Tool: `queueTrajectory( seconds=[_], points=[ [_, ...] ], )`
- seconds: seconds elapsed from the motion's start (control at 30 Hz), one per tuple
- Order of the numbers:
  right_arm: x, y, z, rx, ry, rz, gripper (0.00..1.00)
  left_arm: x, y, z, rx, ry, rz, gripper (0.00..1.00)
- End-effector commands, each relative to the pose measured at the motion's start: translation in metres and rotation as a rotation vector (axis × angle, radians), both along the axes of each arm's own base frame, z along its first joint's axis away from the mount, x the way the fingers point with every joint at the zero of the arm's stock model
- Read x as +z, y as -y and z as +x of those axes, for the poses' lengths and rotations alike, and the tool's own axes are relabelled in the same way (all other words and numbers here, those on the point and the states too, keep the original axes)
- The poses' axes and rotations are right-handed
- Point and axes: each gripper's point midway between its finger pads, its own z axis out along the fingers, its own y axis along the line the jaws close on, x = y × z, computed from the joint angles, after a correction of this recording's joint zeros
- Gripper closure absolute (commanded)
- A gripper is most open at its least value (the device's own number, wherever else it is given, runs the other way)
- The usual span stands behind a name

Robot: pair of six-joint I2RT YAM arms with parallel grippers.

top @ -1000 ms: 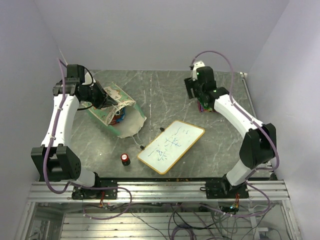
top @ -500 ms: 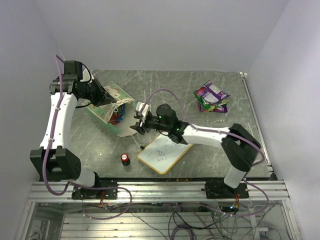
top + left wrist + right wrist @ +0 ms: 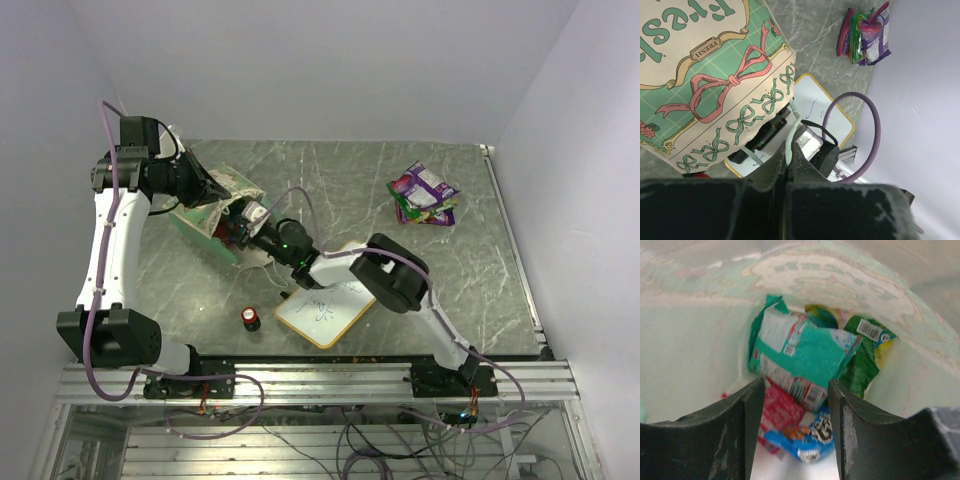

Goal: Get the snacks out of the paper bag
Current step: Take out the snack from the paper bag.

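The green paper bag (image 3: pixel 212 212) lies on its side at the left of the table, mouth toward the middle. My left gripper (image 3: pixel 789 150) is shut on the bag's thin green handle and holds the mouth up. My right gripper (image 3: pixel 796 390) is inside the bag's mouth (image 3: pixel 250 222), open, with nothing between its fingers. Just ahead of it lie snacks: a teal packet (image 3: pixel 805 352), a green one (image 3: pixel 862 357), a red one (image 3: pixel 780 415) and a blue one (image 3: pixel 807 440). More snacks (image 3: pixel 424 195) lie piled at the far right of the table.
A wood-framed whiteboard (image 3: pixel 322 316) lies under my stretched right arm in the front middle. A small red-capped black cylinder (image 3: pixel 250 318) stands left of it. The right arm spans from its base to the bag, low over the board.
My right arm has swung from the snack pile at the far right across to the bag and pushed its gripper into the mouth, jaws narrower. The left gripper has raised the rim slightly.
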Motion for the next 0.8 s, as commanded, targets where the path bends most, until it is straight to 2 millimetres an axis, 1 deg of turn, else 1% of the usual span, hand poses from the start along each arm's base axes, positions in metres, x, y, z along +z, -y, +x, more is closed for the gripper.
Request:
queueTrajectory(
  seconds=[0.0, 0.03, 0.07, 0.1, 0.13, 0.3, 0.4, 0.5, 0.57, 0.67, 0.7, 0.73, 0.77],
  points=[
    [0.023, -0.013, 0.028, -0.129, 0.066, 0.107, 0.46, 0.014, 0.003, -0.01, -0.053, 0.062, 0.028, 0.93],
    [0.017, -0.018, 0.031, -0.133, 0.075, 0.093, 0.46, 0.012, 0.002, -0.011, -0.055, 0.056, 0.033, 0.93],
    [0.017, -0.022, 0.036, -0.137, 0.091, 0.088, 0.45, 0.009, 0.002, -0.012, -0.057, 0.05, 0.033, 0.93],
    [0.012, -0.026, 0.039, -0.142, 0.095, 0.073, 0.45, 0.008, 0.003, -0.013, -0.057, 0.049, 0.03, 0.93],
    [-0.004, -0.03, 0.044, -0.151, 0.083, 0.037, 0.43, 0.008, 0.003, -0.013, -0.055, 0.05, 0.024, 0.93],
    [-0.028, -0.036, 0.058, -0.188, 0.078, -0.003, 0.34, 0.011, 0.007, -0.011, -0.053, 0.054, -0.008, 0.93],
    [-0.033, -0.038, 0.065, -0.19, 0.072, 0.0, 0.27, 0.012, 0.007, -0.011, -0.054, 0.05, 0.002, 0.93],
    [-0.039, -0.045, 0.071, -0.175, 0.068, -0.01, 0.2, 0.011, 0.007, -0.011, -0.054, 0.046, 0.003, 0.93],
    [-0.044, -0.052, 0.074, -0.137, 0.061, -0.007, 0.19, 0.009, 0.007, -0.012, -0.051, 0.041, 0.001, 0.93],
    [-0.052, -0.058, 0.08, -0.129, 0.057, -0.009, 0.16, 0.005, 0.011, -0.013, -0.051, 0.031, -0.007, 0.93],
    [-0.051, -0.059, 0.083, -0.126, 0.058, -0.002, 0.15, 0.004, 0.012, -0.014, -0.052, 0.026, -0.008, 0.93],
    [-0.059, -0.061, 0.085, -0.12, 0.045, -0.01, 0.14, 0.002, 0.012, -0.015, -0.053, 0.022, -0.009, 0.93],
    [-0.062, -0.063, 0.087, -0.11, 0.04, -0.01, 0.13, 0.001, 0.013, -0.015, -0.054, 0.017, -0.009, 0.93]
  ],
)
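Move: For the right hand, already inside the bag's mouth, the teal packet lies about 9 cm ahead, 8 cm to the left and some 5 cm lower. The green packet sits roughly 4 cm farther out and 3 cm to the right of it; the blue packet is nearer and lower, about 8 cm ahead and 3 cm left of the hand. From the left hand the teal packet lies about 10 cm ahead, 11 cm left and 20 cm below. Forward and left, deeper into the paper bag, the right hand reaches about 10 cm towards the teal packet, level at first and then also sinking some 5 cm, while it turns slightly clockwise. Its half-open fingers spread nearly wide to straddle the packets; contact can't be made out. The left hand keeps pinching the bag's string, nearly still. ##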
